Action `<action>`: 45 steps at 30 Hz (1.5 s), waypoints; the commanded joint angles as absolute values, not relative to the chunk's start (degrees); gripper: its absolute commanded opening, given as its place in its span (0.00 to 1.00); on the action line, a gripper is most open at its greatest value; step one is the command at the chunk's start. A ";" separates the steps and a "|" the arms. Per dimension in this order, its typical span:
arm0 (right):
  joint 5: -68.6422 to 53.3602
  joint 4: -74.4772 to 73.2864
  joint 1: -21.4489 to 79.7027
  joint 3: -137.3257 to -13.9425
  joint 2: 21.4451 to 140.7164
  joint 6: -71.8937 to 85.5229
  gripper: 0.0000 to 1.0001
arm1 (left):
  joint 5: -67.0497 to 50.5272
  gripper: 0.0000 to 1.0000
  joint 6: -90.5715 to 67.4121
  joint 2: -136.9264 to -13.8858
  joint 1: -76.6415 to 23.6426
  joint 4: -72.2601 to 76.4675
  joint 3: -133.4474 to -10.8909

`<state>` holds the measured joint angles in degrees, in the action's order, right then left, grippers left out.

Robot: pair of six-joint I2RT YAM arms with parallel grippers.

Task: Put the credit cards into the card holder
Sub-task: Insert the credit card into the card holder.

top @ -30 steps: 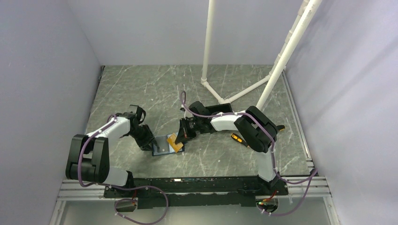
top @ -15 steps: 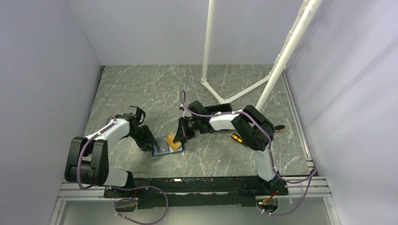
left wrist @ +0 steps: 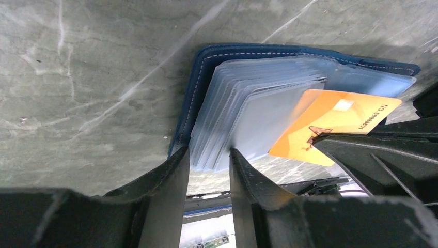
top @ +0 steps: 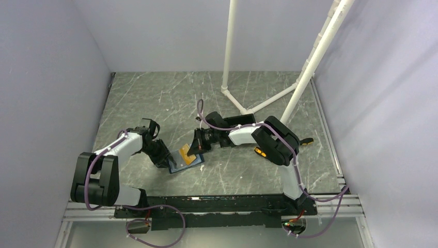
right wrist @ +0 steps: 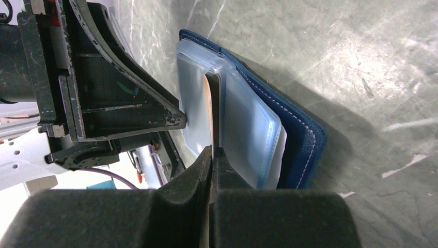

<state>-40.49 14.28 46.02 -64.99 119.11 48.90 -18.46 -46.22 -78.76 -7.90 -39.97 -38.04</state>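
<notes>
The card holder lies open on the table, dark blue with a fan of clear sleeves. My left gripper is closed on the near edge of those sleeves, one finger by the blue cover. An orange-gold credit card is pinched in my shut right gripper. Its leading corner sits among the sleeves. In the right wrist view the card shows edge-on, standing between two sleeves. A whitish card is in view in a sleeve.
An orange-handled screwdriver lies under the right arm's elbow. A white pipe frame stands at the back of the table. Grey walls close in left and right. A metal rail runs along the near edge.
My right gripper has carried the orange card leftward, further over the card holder and into its sleeves. The left gripper has stayed at the holder's edge.
</notes>
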 commanded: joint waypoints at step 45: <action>-36.37 17.64 53.81 -67.54 115.87 38.55 0.57 | -13.62 0.39 -49.36 -72.14 -8.00 -40.95 -35.46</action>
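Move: The card is already pinched in the right fingertips. Its middle lies about 2 cm to their left, level with them fore and aft and 1 cm lower. The clear pocket it goes to is centred some 6 cm left of this hand, 3 cm back and 3 cm below. The holder's blue right flap is about 2 cm back, 1 cm right and 3 cm down. From the left hand, at the holder's near left edge, the pocket's middle is roughly 4 cm right and 2 cm ahead. Leftward, by about 2.5 cm in all, the right hand follows the card into the pocket. It first creeps left with fingers shut, then opens to let go of the card, dipping 1 cm and rising again while rolling some 20 degrees, and finally goes left and a little back, one fingertip against the card's outer end. The left hand stays put, its part-open fingers still astride the pocket stack's edge. ##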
